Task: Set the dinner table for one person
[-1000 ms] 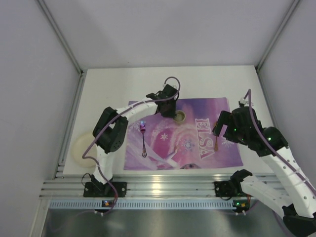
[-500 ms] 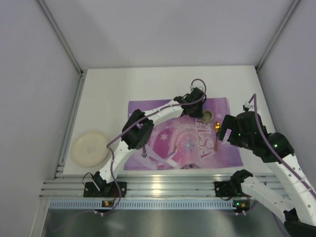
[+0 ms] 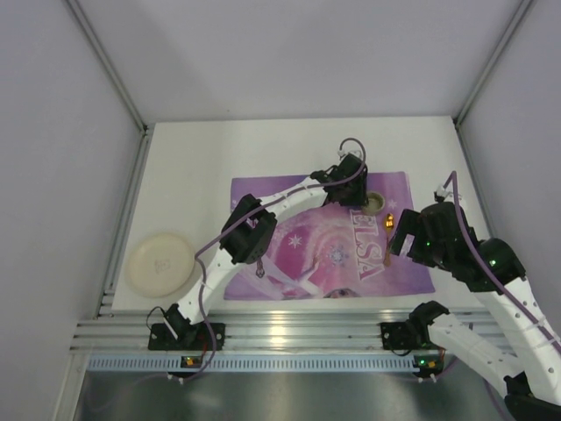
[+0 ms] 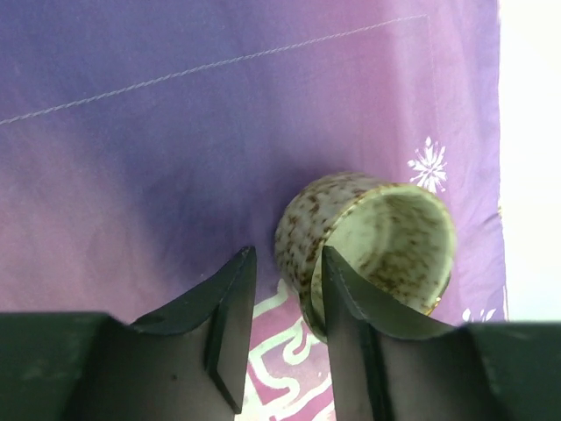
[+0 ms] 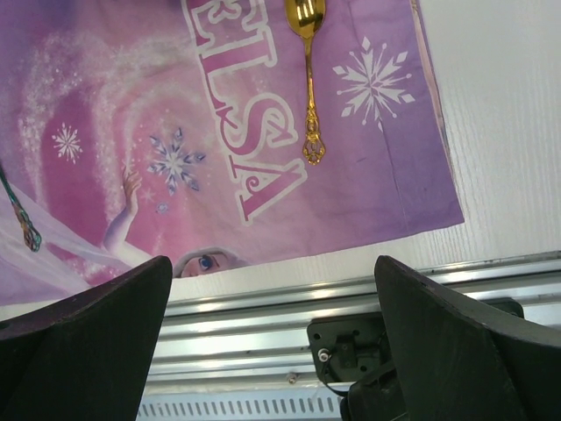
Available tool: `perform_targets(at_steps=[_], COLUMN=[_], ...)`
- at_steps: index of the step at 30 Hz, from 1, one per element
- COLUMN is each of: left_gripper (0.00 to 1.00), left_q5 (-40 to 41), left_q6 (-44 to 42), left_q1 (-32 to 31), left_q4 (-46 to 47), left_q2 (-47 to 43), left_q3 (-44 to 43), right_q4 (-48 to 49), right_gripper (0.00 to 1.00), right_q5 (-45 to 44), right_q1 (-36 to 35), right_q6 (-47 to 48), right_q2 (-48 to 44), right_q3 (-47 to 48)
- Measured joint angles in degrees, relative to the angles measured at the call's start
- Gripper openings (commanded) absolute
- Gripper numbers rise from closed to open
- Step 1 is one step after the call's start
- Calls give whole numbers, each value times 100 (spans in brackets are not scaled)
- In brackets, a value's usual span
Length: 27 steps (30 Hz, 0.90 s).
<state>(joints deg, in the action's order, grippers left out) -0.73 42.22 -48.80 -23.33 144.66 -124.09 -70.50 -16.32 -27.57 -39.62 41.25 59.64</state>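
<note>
A speckled cream cup (image 4: pixel 377 241) stands on the far right corner of the purple placemat (image 3: pixel 307 237), which lies on the dinner table (image 3: pixel 193 158). My left gripper (image 4: pixel 286 254) is open at the cup. Its right finger (image 4: pixel 346 307) sits over the cup's mouth, the near wall lies between the jaws, and its left finger stands off the wall. From above the cup (image 3: pixel 373 203) shows just right of the left gripper (image 3: pixel 358 186). A gold spoon (image 5: pixel 307 79) lies on the placemat's right side. My right gripper (image 5: pixel 273 260) hangs wide open and empty over the placemat's right side.
A cream plate (image 3: pixel 159 261) rests on the table at the left, off the placemat. A fork (image 3: pixel 259 267) lies on the placemat's left part, mostly hidden under the left arm. A metal rail (image 5: pixel 263 307) runs along the near edge.
The left arm carried the cup from the placemat's far middle to its far right corner, and its jaws have parted from the cup. The right arm shifted slightly.
</note>
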Motion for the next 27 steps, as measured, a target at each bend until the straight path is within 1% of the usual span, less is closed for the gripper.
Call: perform_targets(at_steps=[1,3,10,11,13,15,16,19,22,25,27], left_gripper=[49,51,64,66,67,71,71,71,71,70,70], left_q5=[-11,-44,-356,-422,-481,-533,-553,-533,-356,9,289], left_q6=[4,9,44,55,70,70,68,33,-42,-120,-144], left_q1=[-2,-2,2,2,20,42,55,157,374,841,1325], left_q4=[7,35,302,330,354,363,374,343,192,26,-181], left_q2=[0,-2,-61,-116,-258,-498,-636,-1322,-2203,-3445,-4253], left_q3=[0,-2,11,22,68,168,247,719,1399,2490,3237], right_q4=[-4,-9,-7,-7,-7,-7,-7,-4,2,26,57], right_gripper=[100,100,100,100,100,100,100,100,100,100,100], right_q5=[-2,-2,4,7,9,9,7,4,4,9,20], right_q1=[0,0,0,0,0,0,0,0,0,0,0], right_q6=[-2,-2,-4,-2,-2,-2,0,2,7,22,46], right_q2=[-2,0,0,0,0,0,-2,-13,-68,-142,-157], right_q3=[0,0,0,0,0,0,0,0,0,0,-4])
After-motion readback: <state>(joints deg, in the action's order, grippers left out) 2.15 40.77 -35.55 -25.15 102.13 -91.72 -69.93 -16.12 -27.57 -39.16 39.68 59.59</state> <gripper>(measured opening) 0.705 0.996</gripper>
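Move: The left hand, its fingers already partly open, straddles the wall of the cup, whose middle is some 3 cm to its right, level front to back and about 2 cm lower. The spoon lies about 4 cm farther right than the cup and 10 cm nearer the base; the fork is some 28 cm left and 11 cm back of the left hand. From the right hand, the cup is about 24 cm ahead, 5 cm left and 18 cm down. Barely shifting at first, the left hand spreads its already loosening fingers wider and eases about 1.5 cm right, then lifts off the cup's wall. It climbs with gathering speed, about 17 cm in all, and swings left over the mat, away from the cup, to end some 19 cm left of its start, the wrist turning about 15 degrees counter-clockwise late on. ##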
